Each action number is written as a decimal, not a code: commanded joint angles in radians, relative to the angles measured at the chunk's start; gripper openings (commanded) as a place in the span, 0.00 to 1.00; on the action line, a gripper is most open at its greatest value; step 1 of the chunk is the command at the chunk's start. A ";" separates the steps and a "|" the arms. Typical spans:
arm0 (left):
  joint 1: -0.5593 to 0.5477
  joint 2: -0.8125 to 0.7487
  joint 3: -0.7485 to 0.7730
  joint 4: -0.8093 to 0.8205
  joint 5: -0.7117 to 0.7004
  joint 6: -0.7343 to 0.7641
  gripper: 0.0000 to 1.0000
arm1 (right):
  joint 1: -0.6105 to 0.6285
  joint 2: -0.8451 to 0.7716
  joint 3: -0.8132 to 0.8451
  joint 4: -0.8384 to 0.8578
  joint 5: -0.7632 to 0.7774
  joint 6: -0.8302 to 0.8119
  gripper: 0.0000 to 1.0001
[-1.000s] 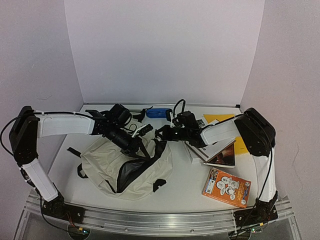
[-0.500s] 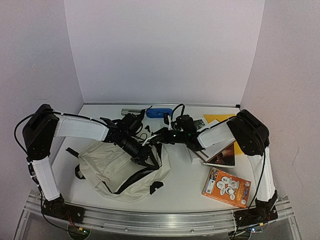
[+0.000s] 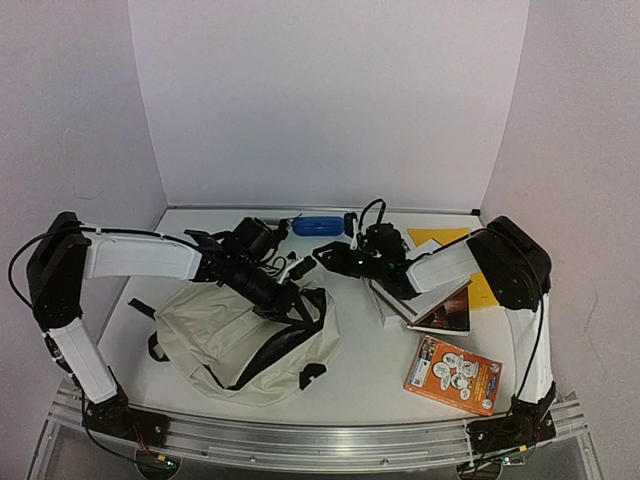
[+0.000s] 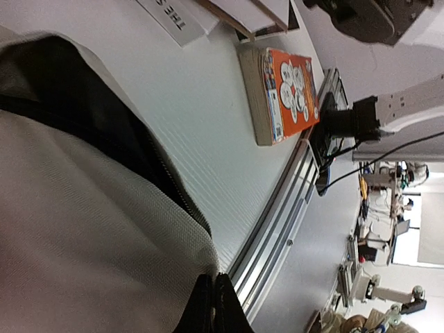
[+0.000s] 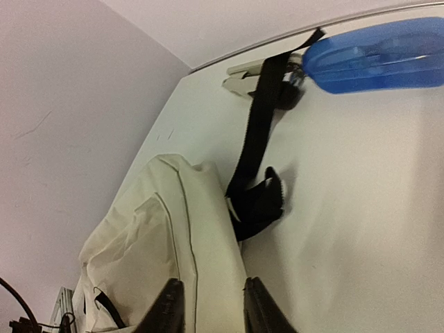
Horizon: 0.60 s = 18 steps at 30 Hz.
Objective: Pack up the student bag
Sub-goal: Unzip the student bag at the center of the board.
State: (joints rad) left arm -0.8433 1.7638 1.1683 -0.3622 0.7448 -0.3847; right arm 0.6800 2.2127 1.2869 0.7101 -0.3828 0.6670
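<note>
The student bag (image 3: 215, 335), cream with black zippers and a dark grey lining, lies slumped on the left half of the table. Its mouth gapes toward the right. My left gripper (image 3: 291, 302) is shut on the cream fabric at the bag's upper right rim; in the left wrist view the fingers (image 4: 214, 284) pinch the bag (image 4: 83, 229) beside the zipper. My right gripper (image 3: 323, 258) hangs just right of the bag's top corner. Its jaws (image 5: 211, 286) stand apart over the bag's cream edge (image 5: 159, 229) and grip nothing. A black strap (image 5: 255, 132) trails from the bag toward the back wall.
A blue case (image 3: 318, 226) lies at the back wall. A stack of books (image 3: 425, 300) sits on a yellow folder (image 3: 440, 237) under the right arm. An orange book (image 3: 452, 374) lies at the front right, near the table's rail.
The right gripper has opened and drawn back a little toward the back wall. The left gripper keeps its hold. The bag's mouth is narrower than a second ago.
</note>
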 commanded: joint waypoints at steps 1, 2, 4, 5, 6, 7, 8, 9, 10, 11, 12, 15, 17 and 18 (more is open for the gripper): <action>0.079 -0.156 -0.048 0.083 -0.146 -0.109 0.00 | -0.021 -0.180 -0.097 0.031 0.128 -0.056 0.41; 0.107 -0.189 -0.075 0.130 -0.171 -0.144 0.00 | -0.022 -0.233 -0.138 -0.001 0.158 -0.073 0.51; 0.135 -0.216 -0.106 0.182 -0.189 -0.180 0.00 | -0.022 -0.295 -0.181 -0.049 0.190 -0.084 0.59; 0.142 -0.220 -0.113 0.188 -0.201 -0.186 0.00 | -0.022 -0.326 -0.200 -0.064 0.209 -0.086 0.64; 0.150 -0.226 -0.115 0.189 -0.221 -0.192 0.00 | -0.022 -0.355 -0.217 -0.100 0.227 -0.083 0.67; 0.160 -0.231 -0.114 0.185 -0.244 -0.195 0.00 | -0.021 -0.393 -0.241 -0.123 0.242 -0.079 0.72; 0.164 -0.233 -0.114 0.184 -0.255 -0.196 0.00 | -0.021 -0.413 -0.252 -0.141 0.249 -0.075 0.74; 0.172 -0.238 -0.117 0.188 -0.280 -0.203 0.00 | -0.021 -0.445 -0.266 -0.199 0.259 -0.054 0.78; 0.175 -0.240 -0.117 0.191 -0.289 -0.207 0.00 | -0.022 -0.469 -0.270 -0.246 0.265 -0.037 0.79; 0.177 -0.245 -0.117 0.192 -0.305 -0.209 0.00 | -0.020 -0.485 -0.274 -0.272 0.263 -0.023 0.79; 0.180 -0.249 -0.118 0.199 -0.319 -0.213 0.00 | -0.020 -0.509 -0.283 -0.326 0.253 0.017 0.80; 0.185 -0.251 -0.125 0.219 -0.335 -0.226 0.00 | -0.011 -0.550 -0.336 -0.355 0.183 0.127 0.82; 0.189 -0.244 -0.128 0.232 -0.344 -0.239 0.00 | 0.027 -0.561 -0.366 -0.374 0.152 0.178 0.82; 0.191 -0.239 -0.128 0.235 -0.344 -0.244 0.00 | 0.048 -0.561 -0.377 -0.387 0.149 0.197 0.82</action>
State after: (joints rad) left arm -0.6659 1.5551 1.0443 -0.2035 0.4557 -0.5991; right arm 0.6651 1.6733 0.9611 0.4297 -0.1829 0.7372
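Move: The bag's zip edge is already in the shut left fingers; the opening's middle lies about 8 cm to their left, level with them fore and aft and some 6 cm lower. The black side tab is about 8 cm back and 1 cm right of that hand, 9 cm lower. From the right hand, the opening's middle is roughly 22 cm back, 9 cm left and 6 cm below; the book stack is 21 cm to its right, 4 cm back, the blue case 16 cm straight ahead, both some 9 cm lower. The bag's zip edge, still pinched in the shut left fingers, is pulled quickly forward and to the left about 12 cm while rising some 4 cm, the wrist swinging nearly 30 degrees counter-clockwise. Meanwhile the right hand, already partly open and clear of the bag, spreads its fingers wide and retreats to the right and up, then eases back, towards the air above the books. ##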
